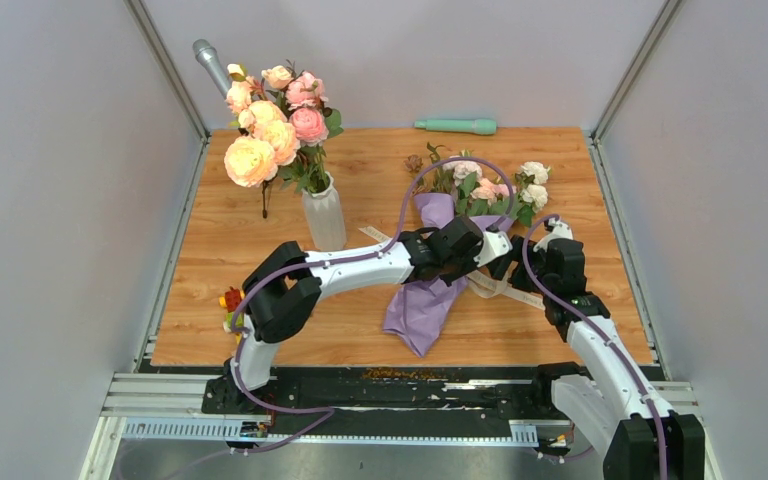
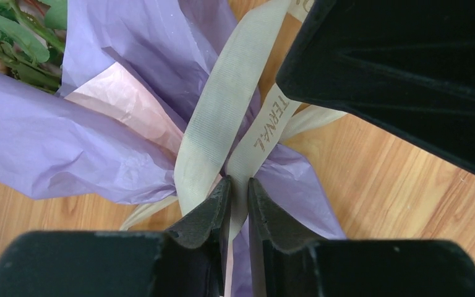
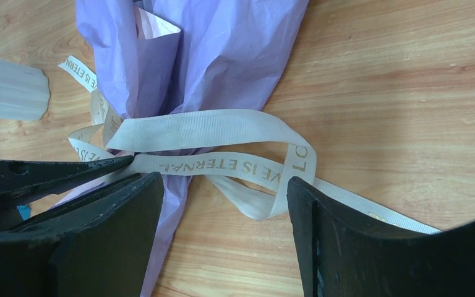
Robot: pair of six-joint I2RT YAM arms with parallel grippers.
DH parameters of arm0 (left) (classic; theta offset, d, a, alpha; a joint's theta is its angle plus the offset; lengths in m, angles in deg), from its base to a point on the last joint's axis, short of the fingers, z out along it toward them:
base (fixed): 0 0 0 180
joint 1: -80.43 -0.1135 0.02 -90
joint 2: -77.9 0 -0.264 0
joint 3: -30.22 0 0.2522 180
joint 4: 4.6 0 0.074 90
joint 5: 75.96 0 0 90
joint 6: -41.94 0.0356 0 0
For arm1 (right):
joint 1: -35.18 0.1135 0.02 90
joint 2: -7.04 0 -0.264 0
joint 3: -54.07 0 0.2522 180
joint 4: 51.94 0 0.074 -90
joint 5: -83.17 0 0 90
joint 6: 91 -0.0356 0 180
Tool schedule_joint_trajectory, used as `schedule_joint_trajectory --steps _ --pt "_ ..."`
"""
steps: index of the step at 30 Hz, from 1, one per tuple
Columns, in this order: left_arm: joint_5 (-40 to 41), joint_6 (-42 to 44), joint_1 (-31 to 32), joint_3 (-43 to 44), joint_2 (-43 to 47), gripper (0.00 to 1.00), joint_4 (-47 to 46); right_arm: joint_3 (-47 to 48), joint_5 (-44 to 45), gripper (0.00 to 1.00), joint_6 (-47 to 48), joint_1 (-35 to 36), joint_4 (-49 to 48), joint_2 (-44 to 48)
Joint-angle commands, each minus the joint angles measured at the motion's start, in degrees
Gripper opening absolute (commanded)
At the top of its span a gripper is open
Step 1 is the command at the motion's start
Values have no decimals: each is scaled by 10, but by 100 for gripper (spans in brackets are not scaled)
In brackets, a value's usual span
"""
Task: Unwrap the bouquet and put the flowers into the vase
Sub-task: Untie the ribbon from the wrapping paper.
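Observation:
The bouquet (image 1: 428, 292) lies on the wooden table, its lilac paper (image 2: 49, 142) tied at the middle with a beige ribbon (image 3: 222, 166). Its small white and pale pink flowers (image 1: 495, 185) point toward the back. In the left wrist view my left gripper (image 2: 239, 189) is shut on one printed strand of the ribbon (image 2: 256, 136) just below the knot. My right gripper (image 3: 219, 207) hangs open right beside it, a ribbon loop lying between its fingertips, touching nothing. The ribbed white vase (image 1: 325, 215) stands to the left, apart from both grippers.
Large peach and pink blooms (image 1: 270, 125) fill the vase. A green cylinder (image 1: 455, 126) lies at the back edge and a grey tube (image 1: 210, 65) leans in the back left corner. A small red and yellow object (image 1: 230, 298) sits by the left arm.

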Motion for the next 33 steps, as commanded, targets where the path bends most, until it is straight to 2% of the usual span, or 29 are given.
schedule_joint_trajectory --steps 1,10,13,18,26,31,33 --pt "10 -18 1 -5 49 23 -17 -1 -13 73 11 -2 -32 -2" --pt "12 -23 0 -19 66 23 -16 5 -43 75 24 -2 -40 1" --pt "14 -29 0 -28 75 12 -22 6 -54 75 29 -2 -45 0" --pt "29 -35 0 -44 92 0 -28 25 -66 75 51 -2 -46 -13" --pt "32 -89 -39 -89 144 0 -25 80 -87 76 74 -2 -31 -59" --pt "65 -95 -58 -101 176 0 -14 88 -22 76 52 -2 -3 -91" --pt "87 -82 -59 -103 182 0 -6 91 -29 76 55 -2 -4 -107"
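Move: The ribbon strand sits right at the left hand's fingertips, level with them fore and aft and barely 1 cm below. The wrapping paper's waist is about 2 cm to the left hand's left, neither ahead nor back, some 2 cm lower; the flower heads are roughly 15 cm ahead and 4 cm right of that hand. For the open right hand, the ribbon loop lies about 1 cm ahead, 1 cm left and 2 cm down. The left fingers, already nearly shut around the ribbon strand, lift it about 2 cm, close fully to pinch it, then draw it some 6 cm left, up and slightly forward, faster towards the end, the wrist turning about 15 degrees counter-clockwise. Beside the loop, the right hand stays open and shifts about 3 cm forward, up and left. ##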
